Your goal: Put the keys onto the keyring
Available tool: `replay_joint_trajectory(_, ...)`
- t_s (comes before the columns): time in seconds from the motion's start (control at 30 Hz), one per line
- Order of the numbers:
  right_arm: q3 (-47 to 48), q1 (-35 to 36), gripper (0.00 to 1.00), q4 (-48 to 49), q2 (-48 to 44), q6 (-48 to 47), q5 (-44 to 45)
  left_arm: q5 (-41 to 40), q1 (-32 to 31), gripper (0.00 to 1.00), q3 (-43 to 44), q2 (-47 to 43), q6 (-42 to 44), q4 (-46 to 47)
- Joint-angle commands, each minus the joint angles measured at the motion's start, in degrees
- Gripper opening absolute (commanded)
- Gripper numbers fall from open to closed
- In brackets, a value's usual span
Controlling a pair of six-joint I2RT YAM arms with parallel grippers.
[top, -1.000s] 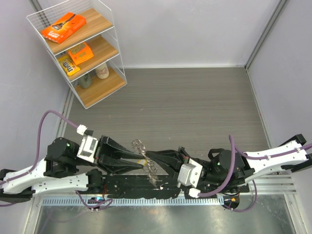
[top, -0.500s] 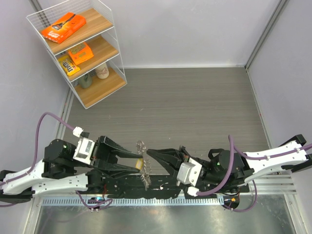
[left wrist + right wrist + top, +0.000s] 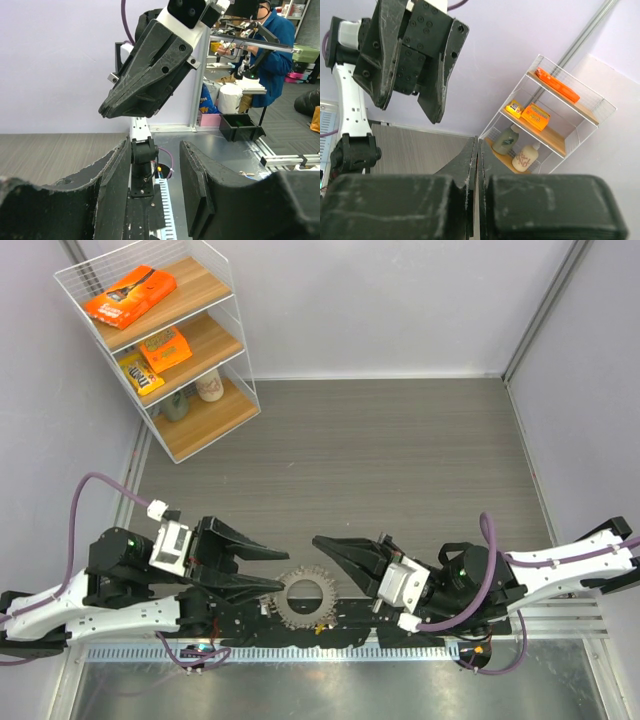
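Note:
The keyring (image 3: 304, 598), a wreath of silvery pieces with an open centre, lies flat on the black base strip between the two arms. My left gripper (image 3: 282, 570) is open and empty, its fingertips just left of the ring; the left wrist view (image 3: 155, 165) shows nothing between the pads. My right gripper (image 3: 317, 540) is shut, tip just above the ring's far edge, and nothing shows between its fingers in the right wrist view (image 3: 477, 146). A tiny yellowish speck (image 3: 318, 624) lies at the ring's near edge; I cannot tell if it is a key. The keys are otherwise hidden.
A wire shelf rack (image 3: 232, 310) with snack packs and bottles stands at the back left; it also shows in the right wrist view (image 3: 555, 125). A slotted cable duct (image 3: 300, 652) and a metal plate run along the near edge. Grey walls close both sides.
The keyring hung between the two gripper tips; now it lies flat on the black strip. My left gripper has opened and drawn back left. My right gripper has pulled right, still shut.

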Motion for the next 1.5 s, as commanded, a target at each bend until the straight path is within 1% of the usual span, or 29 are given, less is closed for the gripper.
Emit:
replay_joint_trajectory(0.0,-1.0,-0.15,0.06,1.68,-1.63,1.62,3.85,-2.14,-0.31,0.49,0.07,0.01,0.61,-0.79)
replay_joint_trajectory(0.1,-1.0,-0.68,0.06,-0.69,-2.33,4.61,6.06,-3.81,-0.31,0.49,-0.19,-0.25,0.52,-2.02)
replay_joint_trajectory(0.17,-0.48,-1.38,0.06,-4.2,-2.42,9.78,7.46,-5.74,-0.31,0.49,-0.28,-0.42,0.26,-3.07)
replay_joint_trajectory(0.23,0.66,-1.99,0.06,-9.12,-2.25,13.13,9.22,-7.23,-0.31,0.49,-0.55,-0.78,0.0,-3.86)
replay_joint_trajectory(0.27,1.19,-2.43,0.08,-12.45,-2.25,16.63,9.92,-8.11,-0.4,0.49,-0.72,-0.95,-0.18,-4.48)
replay_joint_trajectory(0.3,1.37,-3.13,0.11,-14.05,-2.34,20.4,9.93,-8.82,-0.31,0.49,-0.98,-1.3,-0.27,-4.92)
replay_joint_trajectory(0.33,1.81,-3.66,0.24,-17.54,-2.25,22.18,9.84,-9.69,-0.4,0.5,-1.25,-1.48,-0.36,-5.62)
replay_joint_trajectory(0.37,2.07,-4.62,0.28,-18.45,-2.08,26.46,9.84,-10.66,-0.31,0.52,-1.51,-1.74,-0.53,-6.15)
replay_joint_trajectory(0.4,2.6,-5.16,0.35,-23.94,-1.99,28.42,9.67,-11.63,-0.31,0.55,-1.86,-2.0,-0.71,-6.59)
replay_joint_trajectory(0.43,2.6,-6.64,0.39,-25.82,-1.81,32.44,8.88,-12.42,-0.31,0.58,-2.04,-2.09,-0.71,-7.11)
replay_joint_trajectory(0.47,2.25,-7.35,0.45,-28.54,-1.81,34.66,8.44,-13.38,-0.31,0.59,-2.21,-2.44,-0.8,-7.73)
replay_joint_trajectory(0.53,1.55,-9.9,0.5,-32.49,-1.55,39.84,5.89,-15.32,-0.31,0.62,-2.65,-2.88,-0.97,-9.05)
replay_joint_trajectory(0.57,1.02,-11.73,0.51,-33.48,-1.2,43.52,4.23,-16.02,-0.4,0.63,-2.83,-2.97,-0.97,-9.57)
replay_joint_trajectory(0.6,-0.2,-12.88,0.53,-34.88,-1.02,45.12,3.17,-15.94,-0.31,0.64,-3.01,-3.24,-0.97,-10.1)
replay_joint_trajectory(0.63,-0.91,-14.55,0.53,-35.33,-0.84,48.27,1.07,-17.94,-0.31,0.64,-3.18,-3.5,-1.06,-10.72)
replay_joint_trajectory(0.67,-2.74,-15.52,0.54,-35.85,-0.76,49.69,-0.08,-18.75,-0.31,0.66,-3.27,-3.68,-1.23,-11.33)
replay_joint_trajectory(0.7,-3.63,-17.19,0.55,-36.21,-0.41,53.02,-1.48,-19.45,-0.31,0.68,-3.36,-3.85,-1.41,-12.12)
replay_joint_trajectory(0.77,-7.31,-19.3,0.61,-37.35,0.12,57.41,-3.07,-20.07,-0.31,0.99,-3.97,-4.12,-1.68,-13.09)
replay_joint_trajectory(0.9,-13.55,-21.51,0.69,-37.44,0.56,66.48,-5.26,-21.56,-0.31,0.99,-5.46,-5.43,-2.73,-13.97)
replay_joint_trajectory(0.93,-14.62,-21.94,0.69,-37.09,0.65,69.63,-5.89,-22.0,-0.31,1.0,-5.9,-5.87,-3.08,-14.15)
replay_joint_trajectory(1.07,-19.72,-22.21,0.7,-36.3,1.18,76.76,-7.12,-23.24,-0.31,1.0,-7.31,-7.01,-3.43,-14.5)
replay_joint_trajectory(1.17,-23.93,-22.65,0.71,-32.88,1.44,80.38,-9.58,-23.24,-0.31,1.0,-7.93,-7.54,-3.78,-14.68)
replay_joint_trajectory(1.27,-25.96,-23.27,0.71,-31.12,2.75,84.06,-10.9,-22.97,-0.31,1.0,-8.46,-7.9,-4.4,-14.68)
replay_joint_trajectory(1.47,-30.7,-23.79,0.71,-21.64,7.24,90.22,-14.59,-21.92,-0.31,1.0,-9.25,-8.77,-5.28,-14.77)
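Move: The keyring already lies flat across the near edge of the table, some 44 cm below the right hand, about 4 cm ahead of it and 4 cm to its left. Its yellow-tagged key is about 2 cm back of that hand and level sideways. The silver keys at the ring's far-left side are 2 cm ahead and 13 cm left. From the left hand, the keyring is about 8 cm ahead, 2 cm right and 42 cm below. Towards the keyring the right hand swoops down nearly 40 cm, first bowing forward and then partway back, drifting a little right. Its closed fingers open to well over half while the wrist tips them down some 80 degrees, ending low beside the ring's right side. Meanwhile the left hand sinks about 10 cm and edges forward, turning slightly counter-clockwise and opening from half to fully wide; no contact can be seen. ##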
